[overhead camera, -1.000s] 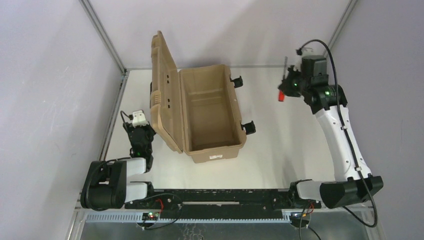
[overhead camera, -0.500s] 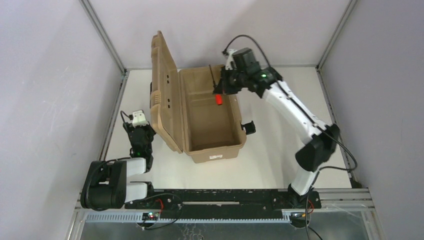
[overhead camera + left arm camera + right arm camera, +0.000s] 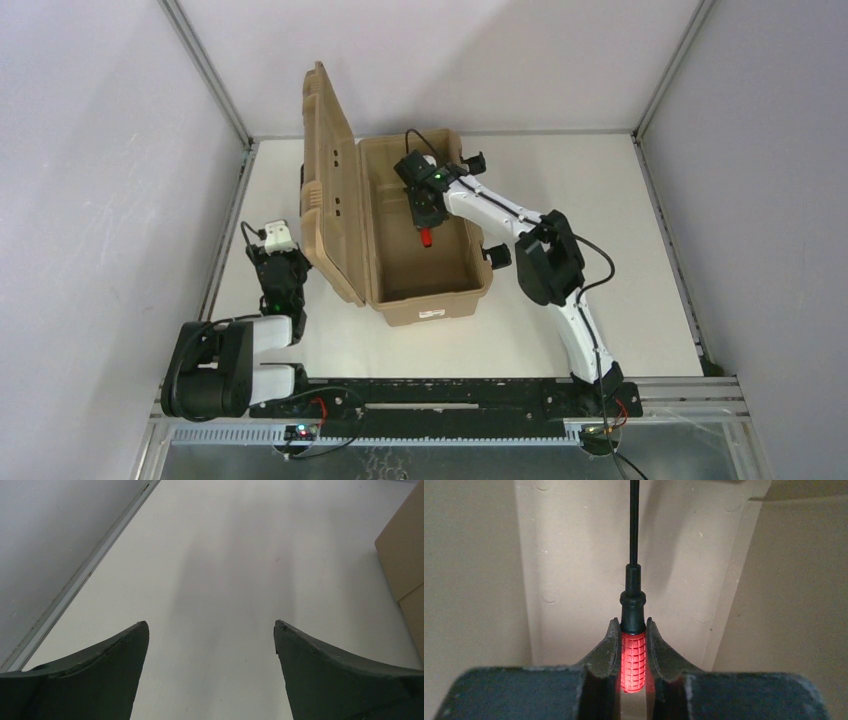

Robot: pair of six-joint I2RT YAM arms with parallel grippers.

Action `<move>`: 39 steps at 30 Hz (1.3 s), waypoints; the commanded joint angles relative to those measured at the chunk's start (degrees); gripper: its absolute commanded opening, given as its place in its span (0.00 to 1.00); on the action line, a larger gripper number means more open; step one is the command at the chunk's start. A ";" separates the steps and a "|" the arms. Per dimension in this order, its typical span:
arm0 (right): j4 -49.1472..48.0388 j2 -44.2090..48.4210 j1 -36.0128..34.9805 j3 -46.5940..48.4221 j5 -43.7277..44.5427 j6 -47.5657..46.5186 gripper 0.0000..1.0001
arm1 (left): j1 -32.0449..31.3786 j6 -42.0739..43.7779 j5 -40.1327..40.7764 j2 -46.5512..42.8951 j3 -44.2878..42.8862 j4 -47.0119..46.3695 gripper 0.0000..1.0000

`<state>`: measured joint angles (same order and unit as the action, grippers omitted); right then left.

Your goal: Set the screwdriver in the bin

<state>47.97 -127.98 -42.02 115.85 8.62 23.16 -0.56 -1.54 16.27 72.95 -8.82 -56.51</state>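
The tan bin [image 3: 470, 285] stands open in the middle of the table, its ribbed lid [image 3: 322, 160] upright on the left. My right gripper [image 3: 424, 222] reaches down inside the bin and is shut on the screwdriver [image 3: 426, 238]. In the right wrist view the red handle [image 3: 633, 662] sits between my right gripper's [image 3: 633, 625] fingers and the dark shaft [image 3: 634, 525] points away over the bin's tan floor. My left gripper [image 3: 272, 262] is open and empty, low over the table left of the bin, fingers [image 3: 95, 675] wide apart.
Black latches [image 3: 497, 256] stick out from the bin's right side. A white label [image 3: 432, 313] is on its near end. The bin's corner [image 3: 405, 565] shows at the right edge of the left wrist view. Grey walls enclose the table.
My right arm has swung from the far right of the table leftwards over the bin and down into it, carrying the screwdriver. The left arm has not moved.
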 commanded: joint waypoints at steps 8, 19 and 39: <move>0.12 3.86 -1.83 -0.63 3.85 1.34 0.51 | 0.38 0.57 -0.27 -0.71 -2.26 -3.96 1.00; -0.68 17.80 -2.12 -0.01 3.47 -8.28 0.67 | 0.38 0.57 -0.28 -0.75 -2.27 -3.96 1.00; -4.68 46.66 29.56 -23.69 5.66 -21.26 1.00 | 0.38 0.62 -0.28 -0.75 -2.26 -3.96 1.00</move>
<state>46.68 -87.31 -19.27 94.70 16.32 5.96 -0.56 -1.54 16.27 72.95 -8.82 -56.49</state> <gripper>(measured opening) 0.993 0.996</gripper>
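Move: The right hand holds the screwdriver by its red handle inside the bin. The middle of the bin floor is about 6 cm below it and 4 cm back. The near latch lies some 16 cm right and 12 cm back, the far latch 11 cm right and 9 cm ahead, both about 9 cm higher; the open lid stands 18 cm left and 4 cm back, 15 cm higher. From the left hand, the bin floor's middle is roughly 35 cm right, 2 cm ahead and 6 cm below. Down a last 1.5 cm towards the bin floor, the right hand spreads its fingers and lets go of the screwdriver, then climbs out of the bin by about 22 cm. Fingers now wide open, it swings right over the latch side to above the bare table, tilting its fingertips up some 25 degrees and turning a little clockwise. ##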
